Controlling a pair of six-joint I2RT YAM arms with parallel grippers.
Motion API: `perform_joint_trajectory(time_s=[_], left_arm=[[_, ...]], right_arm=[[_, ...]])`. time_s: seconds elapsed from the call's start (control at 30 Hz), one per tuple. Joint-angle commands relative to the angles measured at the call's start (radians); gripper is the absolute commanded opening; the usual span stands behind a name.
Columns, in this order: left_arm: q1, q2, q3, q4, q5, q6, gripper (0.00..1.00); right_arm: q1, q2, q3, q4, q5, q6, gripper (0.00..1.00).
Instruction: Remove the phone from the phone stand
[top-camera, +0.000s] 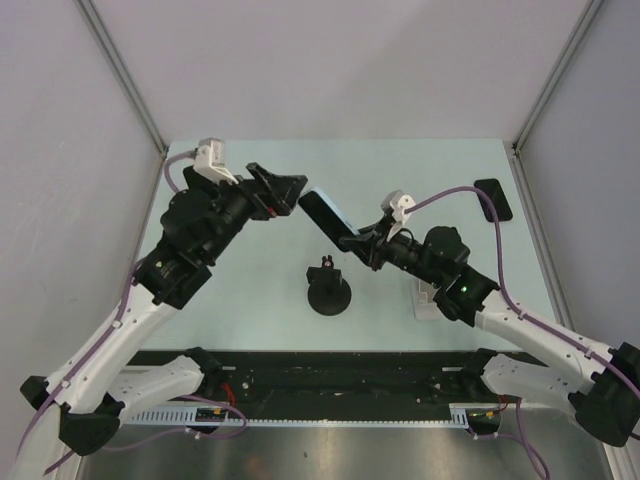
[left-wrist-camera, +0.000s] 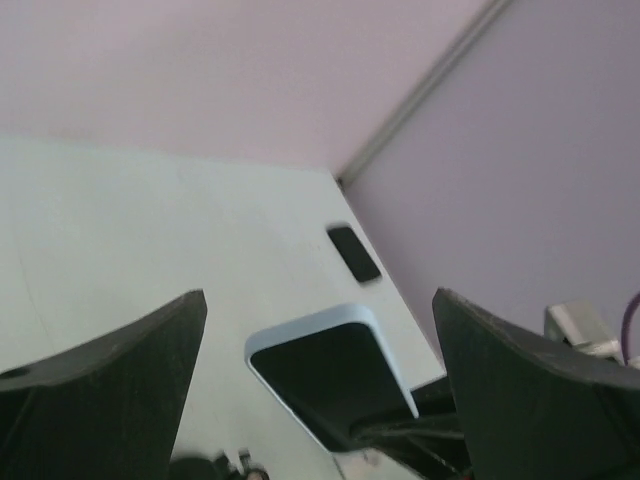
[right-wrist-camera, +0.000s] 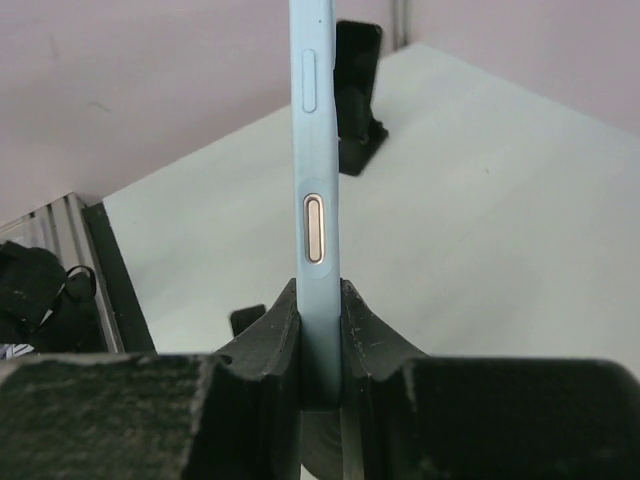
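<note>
The phone (top-camera: 325, 218) has a light blue case and a dark screen. It is tilted in the air above and behind the black phone stand (top-camera: 329, 290), clear of it. My right gripper (top-camera: 355, 243) is shut on the phone's lower end; the right wrist view shows the phone's edge (right-wrist-camera: 316, 180) clamped between both fingers (right-wrist-camera: 270, 340). My left gripper (top-camera: 290, 190) is open at the phone's upper end, not touching it. In the left wrist view the phone (left-wrist-camera: 335, 370) lies between and beyond the spread fingers (left-wrist-camera: 150, 350).
A small flat black object (top-camera: 494, 198) lies at the table's back right, also in the left wrist view (left-wrist-camera: 354, 253). A pale grey part (top-camera: 428, 298) sits under the right arm. A black rail (top-camera: 330, 370) runs along the near edge.
</note>
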Motion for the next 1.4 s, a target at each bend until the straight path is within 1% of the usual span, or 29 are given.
perform_joint_trajectory(time_s=[0.0,0.13,0.17,0.2,0.27,0.3,0.33,0.37,0.4,0.43,0.5,0.53,0.63,0.8,0.83,0.9,0.93,1.03,1.13,1.27,1.37], left_arm=[[0.023,0.012,0.103,0.081,-0.095,0.277,1.00],[0.027,0.011,0.117,0.084,-0.155,0.394,1.00],[0.027,0.009,0.111,0.085,-0.166,0.441,1.00],[0.027,0.007,0.102,0.088,-0.175,0.464,1.00],[0.027,-0.009,0.061,0.104,-0.200,0.520,1.00],[0.027,-0.014,0.041,0.111,-0.206,0.535,1.00],[0.029,-0.026,-0.003,0.133,-0.220,0.562,1.00],[0.029,-0.034,-0.030,0.148,-0.229,0.578,1.00],[0.029,-0.037,-0.057,0.166,-0.235,0.593,1.00],[0.029,-0.042,-0.105,0.211,-0.235,0.628,1.00],[0.027,-0.057,-0.133,0.240,-0.226,0.650,1.00],[0.029,-0.066,-0.151,0.261,-0.226,0.650,1.00],[0.029,-0.089,-0.188,0.301,-0.264,0.681,1.00],[0.030,-0.088,-0.235,0.364,-0.339,0.716,1.00],[0.030,-0.086,-0.239,0.366,-0.341,0.721,1.00],[0.032,-0.089,-0.242,0.369,-0.332,0.719,1.00],[0.032,-0.092,-0.243,0.370,-0.329,0.721,1.00],[0.035,-0.100,-0.255,0.386,-0.347,0.741,1.00],[0.044,-0.092,-0.262,0.398,-0.362,0.753,1.00],[0.052,-0.086,-0.266,0.403,-0.361,0.751,1.00],[0.057,-0.085,-0.266,0.406,-0.361,0.751,1.00]], right_arm=[[-0.094,-0.032,0.085,-0.069,0.006,0.165,0.00],[-0.180,-0.045,0.106,-0.136,-0.012,0.213,0.00],[-0.202,-0.044,0.128,-0.184,-0.011,0.222,0.00],[-0.261,-0.041,0.139,-0.213,-0.009,0.243,0.00],[-0.326,-0.021,0.168,-0.302,-0.015,0.276,0.00],[-0.414,-0.012,0.183,-0.322,-0.050,0.311,0.00],[-0.459,-0.006,0.186,-0.325,-0.075,0.334,0.00],[-0.516,0.014,0.188,-0.363,-0.102,0.357,0.00],[-0.566,0.031,0.197,-0.376,-0.157,0.377,0.00],[-0.666,0.045,0.202,-0.385,-0.179,0.411,0.00],[-0.744,0.100,0.211,-0.416,-0.218,0.428,0.00],[-0.807,0.123,0.212,-0.416,-0.227,0.438,0.00],[-0.896,0.209,0.223,-0.411,-0.239,0.445,0.00],[-0.958,0.356,0.241,-0.382,-0.207,0.434,0.00],[-0.967,0.411,0.246,-0.364,-0.205,0.428,0.00],[-0.995,0.471,0.277,-0.364,-0.214,0.402,0.00],[-1.006,0.534,0.292,-0.365,-0.227,0.394,0.00],[-1.041,0.628,0.349,-0.353,-0.271,0.371,0.00],[-1.065,0.678,0.387,-0.341,-0.294,0.362,0.00],[-1.095,0.810,0.455,-0.342,-0.389,0.362,0.00],[-1.104,0.873,0.487,-0.354,-0.440,0.356,0.00]])
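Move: On the table, the clear spot just left of the laid phone is the goal: about 26 cm ahead of the right hand, 30 to its right and 29 below. The laid phone is 27 ahead and 40 right; the round stand is about 7 left and 1 back, and the white stand 18 right and 3 back. From the empty left hand, the phone on the black stand lies 20 ahead, 23 left and 32 below; the laid phone is 23 ahead and 58 right. Swinging right about 32 cm, forward and down some 22 each, the right hand carries the pinched phone off past the white stand towards the laid phone, most of the sinking coming late; its wrist turns clockwise and tips the fingers down. The left hand, staying wide open, draws left about 9 cm and a little forward, rising first and then sinking, as it rolls and turns counter-clockwise. ##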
